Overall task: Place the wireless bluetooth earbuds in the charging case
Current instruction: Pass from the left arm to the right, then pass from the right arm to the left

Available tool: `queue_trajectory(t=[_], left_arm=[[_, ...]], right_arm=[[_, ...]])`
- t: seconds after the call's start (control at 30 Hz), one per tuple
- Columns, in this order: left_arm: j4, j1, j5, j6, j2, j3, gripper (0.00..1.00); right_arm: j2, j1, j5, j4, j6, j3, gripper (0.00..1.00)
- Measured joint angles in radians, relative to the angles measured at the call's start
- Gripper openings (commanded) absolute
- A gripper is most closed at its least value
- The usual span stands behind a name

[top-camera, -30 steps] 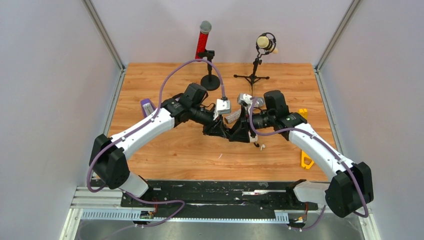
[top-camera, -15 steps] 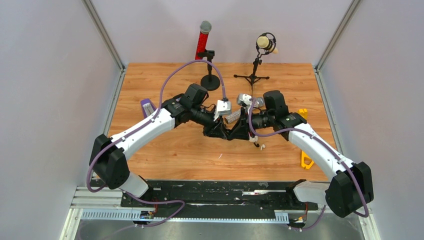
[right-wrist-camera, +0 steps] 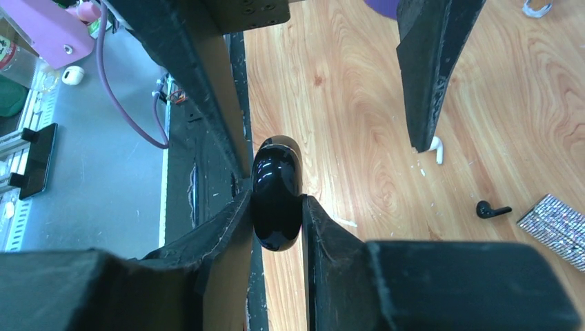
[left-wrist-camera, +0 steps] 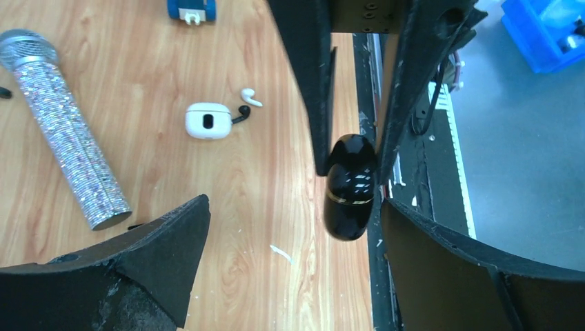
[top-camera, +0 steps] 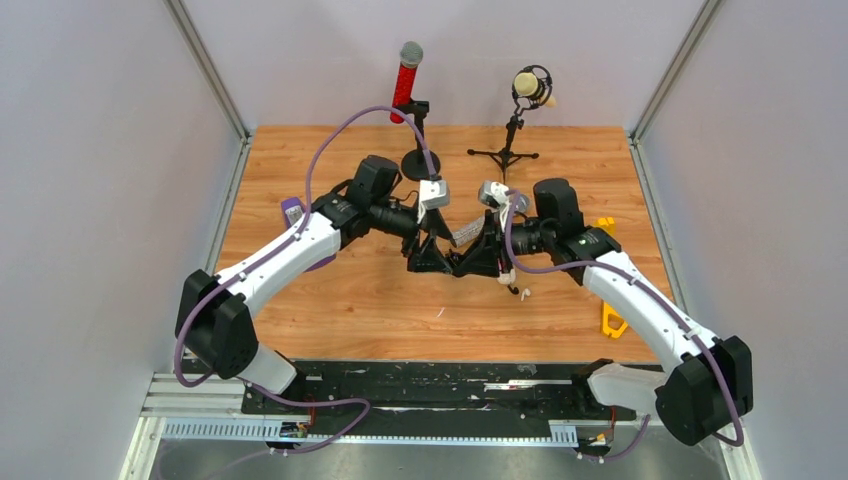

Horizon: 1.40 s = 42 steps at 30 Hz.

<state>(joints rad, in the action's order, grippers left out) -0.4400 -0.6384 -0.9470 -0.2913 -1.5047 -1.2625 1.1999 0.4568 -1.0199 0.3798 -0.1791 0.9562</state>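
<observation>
A glossy black charging case (right-wrist-camera: 276,193) with a thin gold seam hangs above the table, lid closed. My right gripper (right-wrist-camera: 276,207) is shut on it, a finger pressing each side. My left gripper (left-wrist-camera: 296,269) is open, its wide-spread fingers on either side of the case (left-wrist-camera: 350,186) without touching it. Both grippers meet mid-table in the top view, left (top-camera: 432,258) and right (top-camera: 478,262). On the wood lie a white earbud (left-wrist-camera: 252,97) and a black earbud (left-wrist-camera: 241,112) beside a closed white case (left-wrist-camera: 207,121). The right wrist view shows another white earbud (right-wrist-camera: 437,148) and black earbud (right-wrist-camera: 491,209).
A glittery silver microphone (left-wrist-camera: 65,131) lies on the table near the white case. A red microphone on a stand (top-camera: 408,75) and a cream one on a tripod (top-camera: 530,88) stand at the back. A purple object (top-camera: 292,212) sits left, a yellow one (top-camera: 610,320) right.
My left gripper has opened and let go of the black case, and the left arm has drawn back a little. The right gripper has closed on the case and holds it alone.
</observation>
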Motion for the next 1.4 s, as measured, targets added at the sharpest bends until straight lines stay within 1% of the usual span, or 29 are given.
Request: queue_trajectory(t=[0.13,0.27,0.4,0.43,0.5,0.53,0.6,0.63,0.7,0.8,0.87,0.9,1.13,1.3,1.4], left_arm=[[0.068,0.037,-0.048,0.066,0.009,0.026,1.0],[0.107,0.036,-0.095,0.111,0.009,0.043,1.0],[0.132,0.036,-0.133,0.137,0.009,0.045,0.92],[0.134,0.036,-0.138,0.14,0.009,0.045,0.87],[0.138,0.036,-0.153,0.147,0.009,0.045,0.82],[0.139,0.036,-0.159,0.149,0.009,0.045,0.81],[0.138,0.036,-0.165,0.149,0.009,0.045,0.83],[0.139,0.036,-0.168,0.148,0.009,0.045,0.88],[0.138,0.036,-0.174,0.147,0.009,0.047,0.94],[0.137,0.036,-0.179,0.147,0.009,0.053,0.94],[0.137,0.036,-0.18,0.147,0.009,0.056,0.86],[0.137,0.036,-0.182,0.147,0.009,0.056,0.8],[0.138,0.036,-0.192,0.155,0.009,0.056,0.6],[0.138,0.039,-0.186,0.156,0.009,0.057,0.56],[0.138,0.039,-0.185,0.157,0.009,0.058,0.48]], right_arm=[[-0.006,0.0,0.014,-0.08,0.078,0.0,0.0],[-0.004,-0.001,0.034,-0.162,0.151,0.0,0.01],[0.032,-0.001,0.04,-0.217,0.193,0.006,0.01],[0.043,-0.001,0.04,-0.223,0.198,0.008,0.01],[0.066,-0.001,0.04,-0.229,0.208,0.009,0.02],[0.076,-0.001,0.041,-0.229,0.212,0.009,0.02],[0.082,-0.002,0.042,-0.229,0.215,0.009,0.01],[0.081,-0.002,0.042,-0.229,0.215,0.009,0.01],[0.074,-0.002,0.046,-0.232,0.215,0.009,0.01],[0.056,-0.002,0.051,-0.24,0.215,0.009,0.02],[0.042,-0.002,0.051,-0.247,0.215,0.009,0.02],[0.037,-0.002,0.052,-0.251,0.215,0.009,0.02],[0.042,-0.006,0.044,-0.267,0.216,0.011,0.02],[0.047,-0.006,0.029,-0.273,0.216,0.012,0.02],[0.047,-0.006,0.022,-0.273,0.217,0.012,0.02]])
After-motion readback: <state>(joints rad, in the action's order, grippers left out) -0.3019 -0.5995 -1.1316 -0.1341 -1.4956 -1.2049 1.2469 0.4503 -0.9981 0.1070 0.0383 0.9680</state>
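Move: The black charging case sits between the right pads, its middle only about 1 cm left of the right hand point. From the left hand it lies some 4 cm back, 3 cm to the right and 1 cm lower; seen from the right hand, the gap between the open left pads is about 4 cm ahead, 4 cm left and 1 cm up. The white case is on the table roughly 5 cm ahead, 11 cm right and 20 cm below the right hand. Keep the right gripper shut on the black case and carry it about 3 cm forward, as much up with a dip midway, and slightly left, into the space between the left fingers. Ease the left gripper up and back about 1.5 cm each, turning its wrist some 10 degrees as its fingers tip nearer level, then narrow its wide-open fingers to about half around the case. ##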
